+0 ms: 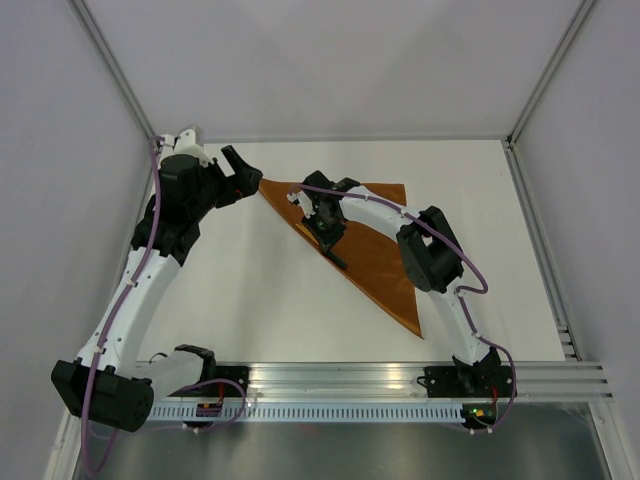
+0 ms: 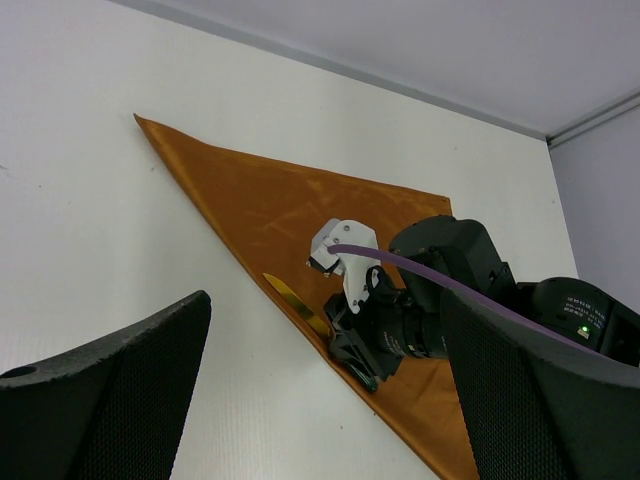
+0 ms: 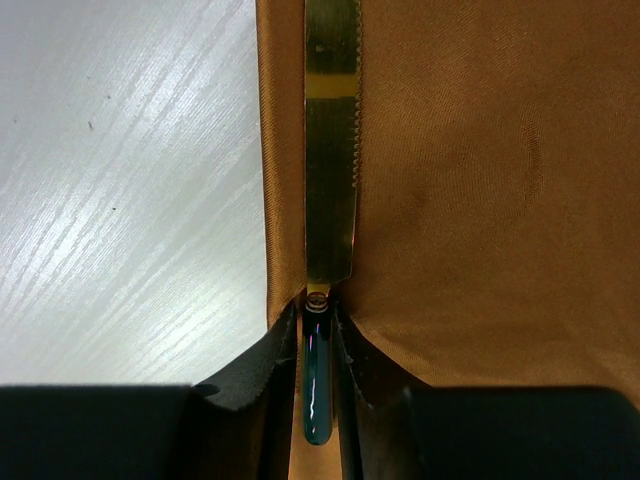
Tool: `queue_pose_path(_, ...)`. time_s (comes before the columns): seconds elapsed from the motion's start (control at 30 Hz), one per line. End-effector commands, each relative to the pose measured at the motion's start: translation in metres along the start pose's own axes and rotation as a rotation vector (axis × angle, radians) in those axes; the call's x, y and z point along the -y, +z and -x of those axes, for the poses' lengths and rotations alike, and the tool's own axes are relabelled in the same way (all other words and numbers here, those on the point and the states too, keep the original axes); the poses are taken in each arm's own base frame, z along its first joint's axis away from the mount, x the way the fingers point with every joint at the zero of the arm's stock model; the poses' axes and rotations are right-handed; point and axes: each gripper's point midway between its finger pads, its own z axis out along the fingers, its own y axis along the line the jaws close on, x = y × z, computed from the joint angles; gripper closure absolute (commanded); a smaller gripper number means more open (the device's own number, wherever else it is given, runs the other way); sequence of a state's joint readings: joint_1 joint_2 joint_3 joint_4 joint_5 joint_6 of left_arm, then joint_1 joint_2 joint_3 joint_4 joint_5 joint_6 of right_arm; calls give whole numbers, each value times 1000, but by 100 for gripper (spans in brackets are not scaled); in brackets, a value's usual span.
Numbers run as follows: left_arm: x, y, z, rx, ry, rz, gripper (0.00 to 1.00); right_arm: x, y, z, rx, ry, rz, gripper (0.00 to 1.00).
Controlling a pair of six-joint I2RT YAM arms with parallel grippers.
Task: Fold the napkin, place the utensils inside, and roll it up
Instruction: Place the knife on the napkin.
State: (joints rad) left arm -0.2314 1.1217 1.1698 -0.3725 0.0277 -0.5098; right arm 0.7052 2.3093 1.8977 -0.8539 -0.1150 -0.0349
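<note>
The rust-orange napkin (image 1: 375, 250) (image 2: 250, 200) (image 3: 480, 200) lies folded into a triangle on the white table. A slim knife lies on it along the long folded edge, with a gold serrated blade (image 3: 330, 170) (image 2: 288, 296) and a dark glossy handle (image 3: 317, 390). My right gripper (image 3: 317, 312) (image 1: 328, 228) (image 2: 350, 345) is down on the cloth. Its fingers (image 3: 275, 350) stand on either side of the handle with a thin gap each side, so it is open narrowly. My left gripper (image 1: 243, 170) (image 2: 322, 340) hovers wide open and empty by the napkin's far left corner (image 1: 264, 184).
White enclosure walls with metal corner posts (image 1: 120, 70) close in the table on three sides. An aluminium rail (image 1: 400, 380) carrying both arm bases runs along the near edge. A purple cable (image 2: 450, 285) loops off the right arm.
</note>
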Motion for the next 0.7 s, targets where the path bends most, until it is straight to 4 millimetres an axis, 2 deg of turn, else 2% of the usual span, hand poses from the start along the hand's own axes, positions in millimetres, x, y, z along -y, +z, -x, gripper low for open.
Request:
queue_pose_path(0.0,4,-1,7,14,16,-17,0,-4,-15,6,10,21,-11,74)
queue_pose_path(0.2,4,0,8,17,17,-13,0,-6,-30,14,43,18,-9,63)
queue_pose_path(0.4,9,-1,10,24,38,-44,0,-7,-42,22,72,8,-8,59)
queue_pose_path(0.67,19,-12,10,73,74,-131,0,-10,-93,51,189,-3,19,41)
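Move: The knife lies on the napkin at the right fingertips, which still straddle the top of its handle; its middle is about 1 cm ahead and 1 cm left, at pad height. The napkin's middle is roughly 3 cm ahead and 8 cm right of that hand, 1 cm below. From the left hand the knife is some 12 cm right, 1 cm ahead and 30 cm below. The right fingers keep opening, clear the knife's handle on both sides, then rise about 3.5 cm off the napkin. ##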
